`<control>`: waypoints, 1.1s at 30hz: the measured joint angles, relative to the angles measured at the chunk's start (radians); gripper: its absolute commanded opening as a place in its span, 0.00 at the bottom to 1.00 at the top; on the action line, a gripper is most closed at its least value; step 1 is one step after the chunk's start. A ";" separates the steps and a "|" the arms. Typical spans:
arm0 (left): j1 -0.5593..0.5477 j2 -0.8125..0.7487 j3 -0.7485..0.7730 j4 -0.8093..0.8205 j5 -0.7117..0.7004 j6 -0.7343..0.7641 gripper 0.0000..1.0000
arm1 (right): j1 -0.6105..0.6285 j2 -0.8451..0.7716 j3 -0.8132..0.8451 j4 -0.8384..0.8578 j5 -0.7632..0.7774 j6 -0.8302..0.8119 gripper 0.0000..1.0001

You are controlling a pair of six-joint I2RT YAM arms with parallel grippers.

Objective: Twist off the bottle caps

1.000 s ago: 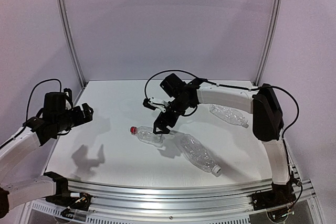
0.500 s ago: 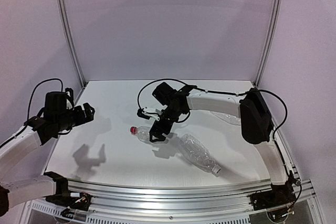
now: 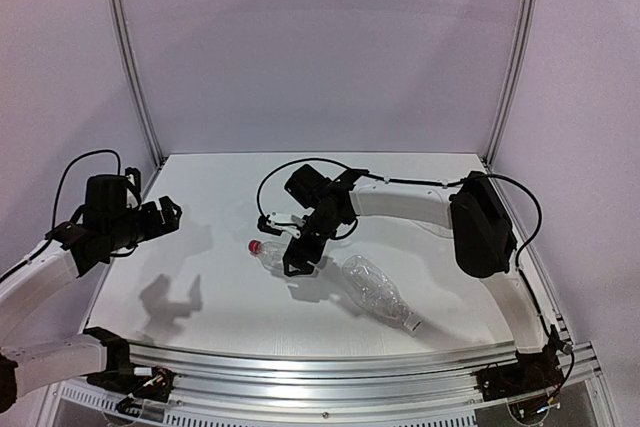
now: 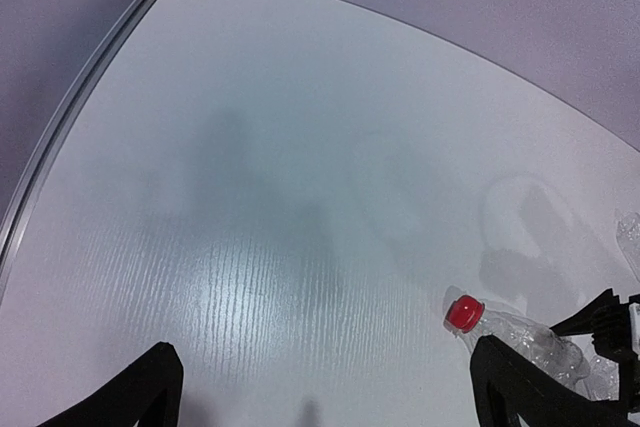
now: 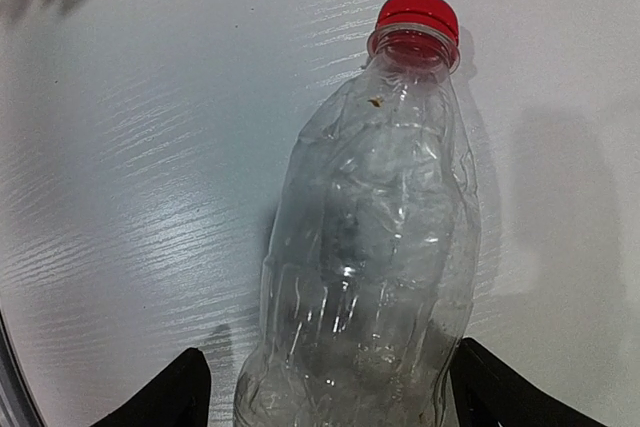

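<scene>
A clear crushed bottle (image 3: 276,258) lies on the white table (image 3: 200,287), and its red bottle cap (image 3: 254,245) points left. My right gripper (image 3: 284,245) is lowered over its body. In the right wrist view the bottle (image 5: 370,247) fills the space between the fingers and the red cap (image 5: 418,15) is at the top. The right gripper (image 5: 330,392) is open, one black fingertip on each side of the bottle's lower body. A second clear bottle (image 3: 373,290) with a white cap (image 3: 412,325) lies to the right. My left gripper (image 3: 163,213) hovers open and empty at the left; its view shows the red cap (image 4: 464,313).
A raised metal rail (image 3: 330,367) runs along the table's near edge. Grey walls with upright metal posts (image 3: 130,57) close in the back and sides. The left gripper's shadow (image 3: 170,299) falls on the table at the near left.
My right gripper has moved left and down over the red-capped bottle, so its fingers now straddle the body and stand a little closer together. The left arm has stayed still.
</scene>
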 measured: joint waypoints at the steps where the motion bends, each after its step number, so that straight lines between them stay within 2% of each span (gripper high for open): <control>1: 0.000 0.000 0.000 0.000 0.000 0.000 0.99 | 0.000 0.000 0.000 0.002 0.002 -0.005 0.77; 10: 0.000 -0.003 -0.004 0.004 0.000 0.000 0.99 | 0.001 0.000 -0.008 0.036 0.017 -0.006 0.57; 22: 0.000 -0.003 -0.006 0.008 0.008 0.000 0.99 | 0.001 -0.002 -0.054 0.133 0.011 -0.008 0.22; 24: 0.000 -0.003 -0.007 0.013 0.012 0.000 0.99 | 0.001 -0.010 -0.072 0.155 0.010 -0.007 0.19; 31: 0.000 -0.007 -0.021 0.032 0.031 0.000 0.99 | 0.002 -0.082 -0.203 0.239 0.034 0.013 0.02; 33: 0.000 -0.007 -0.026 0.043 0.037 0.000 0.99 | 0.002 -0.111 -0.249 0.259 0.045 0.022 0.00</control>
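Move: The red-capped bottle lies between the right hand's open fingers, which straddle its base end; its middle is about 4 cm to the left, 2 cm ahead and 1 cm below. Its red cap sits some 11 cm left and 5 cm ahead. The big clear bottle is roughly 19 cm to the right and 7 cm nearer the base. From the left hand, the red-capped bottle lies around 26 cm right, 2 cm ahead and 14 cm lower. The right fingers close from both sides on the lower body of the red-capped bottle, near its base, and stop well short of shut with the bottle between them. Keeping that pinch, the hand eases about 1.5 cm forward-left towards the cap side, then draws back right nearly 2 cm, tilting some 5 degrees so that its left side comes up. ##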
